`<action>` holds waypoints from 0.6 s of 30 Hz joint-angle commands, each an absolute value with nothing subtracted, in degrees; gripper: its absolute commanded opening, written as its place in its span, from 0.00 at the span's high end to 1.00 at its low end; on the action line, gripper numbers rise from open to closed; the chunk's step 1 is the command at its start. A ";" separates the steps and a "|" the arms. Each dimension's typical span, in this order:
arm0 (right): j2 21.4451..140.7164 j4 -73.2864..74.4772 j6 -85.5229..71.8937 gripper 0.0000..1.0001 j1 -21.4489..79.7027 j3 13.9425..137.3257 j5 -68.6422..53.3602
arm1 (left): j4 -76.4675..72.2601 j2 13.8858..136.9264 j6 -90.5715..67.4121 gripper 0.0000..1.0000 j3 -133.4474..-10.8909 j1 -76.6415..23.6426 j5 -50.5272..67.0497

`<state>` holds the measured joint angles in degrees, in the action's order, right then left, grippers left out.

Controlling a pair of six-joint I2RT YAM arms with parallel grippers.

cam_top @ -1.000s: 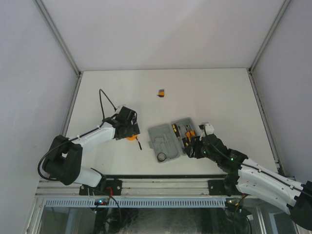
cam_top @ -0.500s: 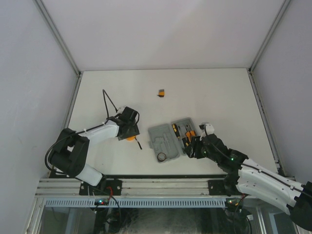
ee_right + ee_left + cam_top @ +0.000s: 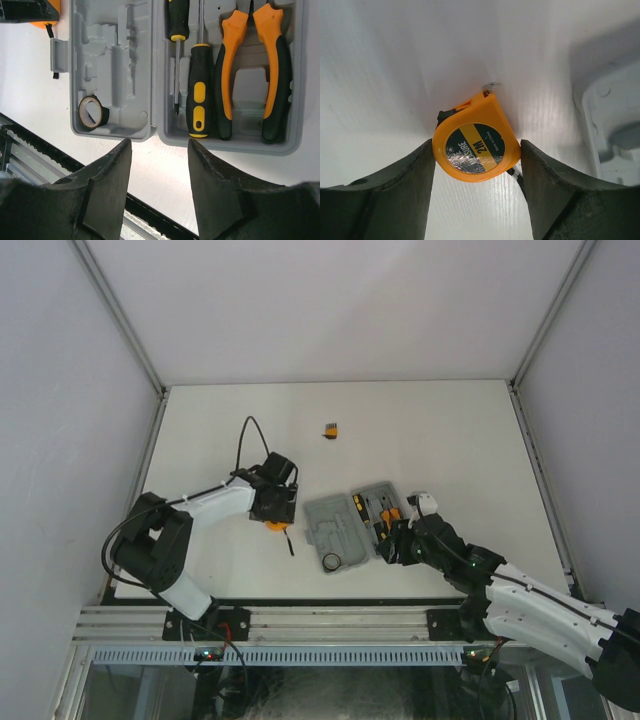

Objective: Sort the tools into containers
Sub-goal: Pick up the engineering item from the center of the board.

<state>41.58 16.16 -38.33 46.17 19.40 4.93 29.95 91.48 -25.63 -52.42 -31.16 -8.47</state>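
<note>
The round orange tape measure (image 3: pixel 475 149) lies on the white table left of the grey case (image 3: pixel 322 515). My left gripper (image 3: pixel 476 146) is shut on it, one finger against each side. In the top view this gripper (image 3: pixel 277 508) sits just left of the case lid. The open case holds orange-handled pliers (image 3: pixel 250 70), two black-and-orange screwdrivers (image 3: pixel 199 95) (image 3: pixel 178 20) and a small black ring (image 3: pixel 92 111). Over the case's near edge hangs my right gripper (image 3: pixel 159 150), open with nothing between its fingers. A tiny orange-black block (image 3: pixel 331 428) lies alone farther back.
The tape measure's black cord (image 3: pixel 289 540) trails toward the near edge. The case corner (image 3: pixel 610 115) shows at the right of the left wrist view. A dark rail (image 3: pixel 60 172) runs along the table's near edge below the right gripper. White walls enclose the table.
My left gripper has narrowed onto the tape measure and shifted right toward the case with it. The right arm has not moved.
</note>
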 commanded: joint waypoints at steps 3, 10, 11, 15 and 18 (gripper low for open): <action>42.95 12.55 -37.52 0.52 45.48 19.84 2.85 | 33.02 91.14 -17.41 0.51 -53.50 -36.31 -9.76; 42.72 12.91 -37.79 0.52 45.29 19.90 2.49 | 30.19 88.89 -18.03 0.37 -49.92 -38.50 -9.32; 42.65 12.98 -37.79 0.52 45.33 19.87 2.46 | 30.15 88.89 -18.76 0.33 -49.81 -38.51 -9.88; 42.63 13.23 -37.87 0.52 45.29 19.84 2.55 | 29.79 88.02 -24.08 0.12 -49.60 -38.50 -12.00; 42.66 13.25 -37.80 0.51 45.24 19.82 2.69 | 28.55 86.70 -29.34 0.04 -49.08 -38.56 -13.23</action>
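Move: The tape measure is already between the left fingers, at or very near the table top. The spot it is taken to lies about 3 cm back and 2 cm to the right. The middle of the open case's empty lid is some 14 cm right and 1 cm back, and the roll of tape in its near corner is 13 cm right and 9 cm back. From the idle right hand, the tape measure lies roughly 29 cm left, 9 cm ahead and 5 cm lower. The tape measure, still pinched from both sides, is carried low over the table, back about 3 cm and right about 2 cm, towards the near left side of the case lid, while the left hand turns some 15 degrees clockwise. The hand then nearly stops and its fingers spread wide, letting go of the tape measure. ##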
